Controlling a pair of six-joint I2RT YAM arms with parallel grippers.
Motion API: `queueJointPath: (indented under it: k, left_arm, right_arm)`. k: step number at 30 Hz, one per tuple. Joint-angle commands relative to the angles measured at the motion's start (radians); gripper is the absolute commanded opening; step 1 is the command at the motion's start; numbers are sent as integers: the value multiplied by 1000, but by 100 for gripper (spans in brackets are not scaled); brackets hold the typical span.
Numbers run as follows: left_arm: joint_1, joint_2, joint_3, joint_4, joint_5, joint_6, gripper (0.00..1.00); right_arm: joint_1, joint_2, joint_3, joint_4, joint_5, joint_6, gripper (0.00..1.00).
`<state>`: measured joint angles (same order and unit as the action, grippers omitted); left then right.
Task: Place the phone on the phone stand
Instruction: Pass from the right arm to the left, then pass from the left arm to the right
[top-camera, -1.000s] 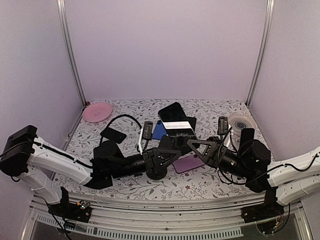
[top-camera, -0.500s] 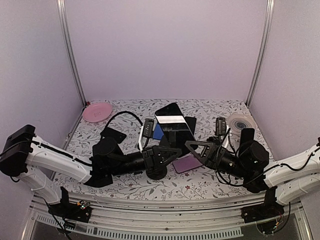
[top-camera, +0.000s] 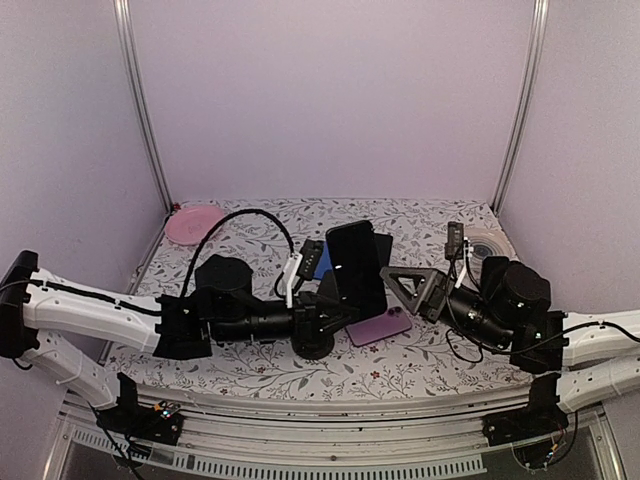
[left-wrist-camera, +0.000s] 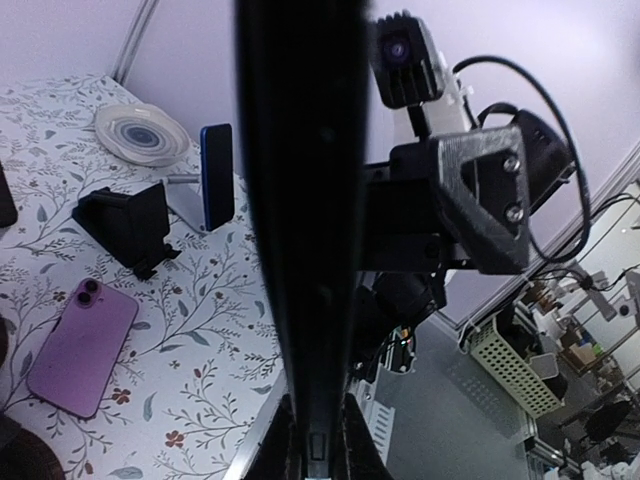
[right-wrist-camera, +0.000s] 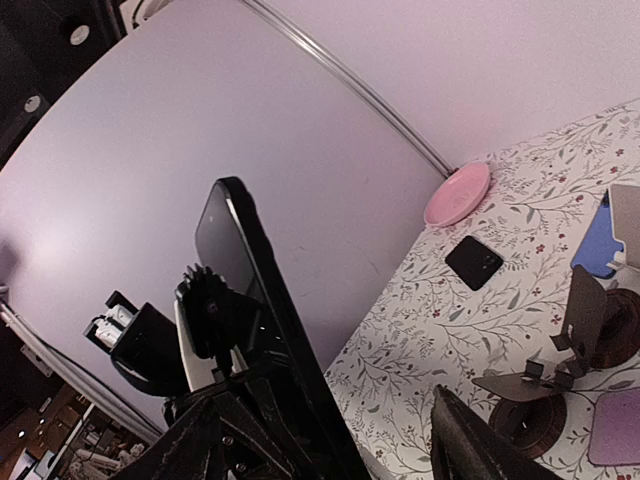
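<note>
A black phone (top-camera: 356, 266) stands upright on edge above the table, and my left gripper (top-camera: 330, 305) is shut on its lower end. In the left wrist view the phone's thin edge (left-wrist-camera: 300, 200) fills the middle, pinched at the bottom by the left gripper (left-wrist-camera: 315, 455). My right gripper (top-camera: 408, 288) sits just right of the phone, open. The right wrist view shows the phone (right-wrist-camera: 255, 290) between the spread fingers of the right gripper (right-wrist-camera: 330, 450), not gripped. A black phone stand with a round base (top-camera: 313, 345) sits below the left gripper, also visible as the stand (right-wrist-camera: 528, 402).
A purple phone (top-camera: 378, 325) lies flat near the stand. A blue phone (left-wrist-camera: 215, 175) leans on a grey stand beside a black wedge stand (left-wrist-camera: 130, 225). A white disc (top-camera: 487, 243) sits back right, a pink plate (top-camera: 195, 222) back left, a small black phone (right-wrist-camera: 474, 262) nearby.
The left gripper closed on the phone, then the right gripper let go, opened and drew back to the right. The phone now stands more upright, and the left gripper has turned a little.
</note>
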<state>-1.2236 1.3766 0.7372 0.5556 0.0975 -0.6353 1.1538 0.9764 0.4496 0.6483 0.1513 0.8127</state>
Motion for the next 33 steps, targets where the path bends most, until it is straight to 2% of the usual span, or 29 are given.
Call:
queueJointPath:
  k: [1, 8, 13, 33]
  left_arm:
    - [9, -8, 88, -255, -47, 111, 0]
    - [9, 42, 170, -411, -71, 141, 0]
    - [9, 85, 217, -463, -61, 149, 0]
    - [-18, 195, 333, -579, -69, 186, 0]
  right_arm:
    - [5, -4, 135, -400, 138, -75, 76]
    - [6, 54, 253, -584, 177, -135, 93]
    - [15, 104, 311, -653, 187, -156, 95]
    - [18, 185, 370, -684, 183, -138, 95]
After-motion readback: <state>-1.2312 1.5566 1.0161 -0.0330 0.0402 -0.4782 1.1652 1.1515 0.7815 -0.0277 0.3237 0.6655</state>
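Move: The left hand already pinches the black phone by its lower end, its middle some 5 cm above and 3 cm ahead of that hand. The empty right gripper waits roughly 9 cm to the left hand's right, 3 cm farther out; the dark round stand lies about 7 cm left, 7 cm ahead and 23 cm below the left hand. From the right hand the black phone's middle is about 9 cm left, 1 cm ahead and 3 cm up, the pink phone about 9 cm ahead, 1 cm left, 26 cm down. The left hand lowers the phone about 8 cm, rolling it 30 degrees rightward; the right follows down, opening wider. ##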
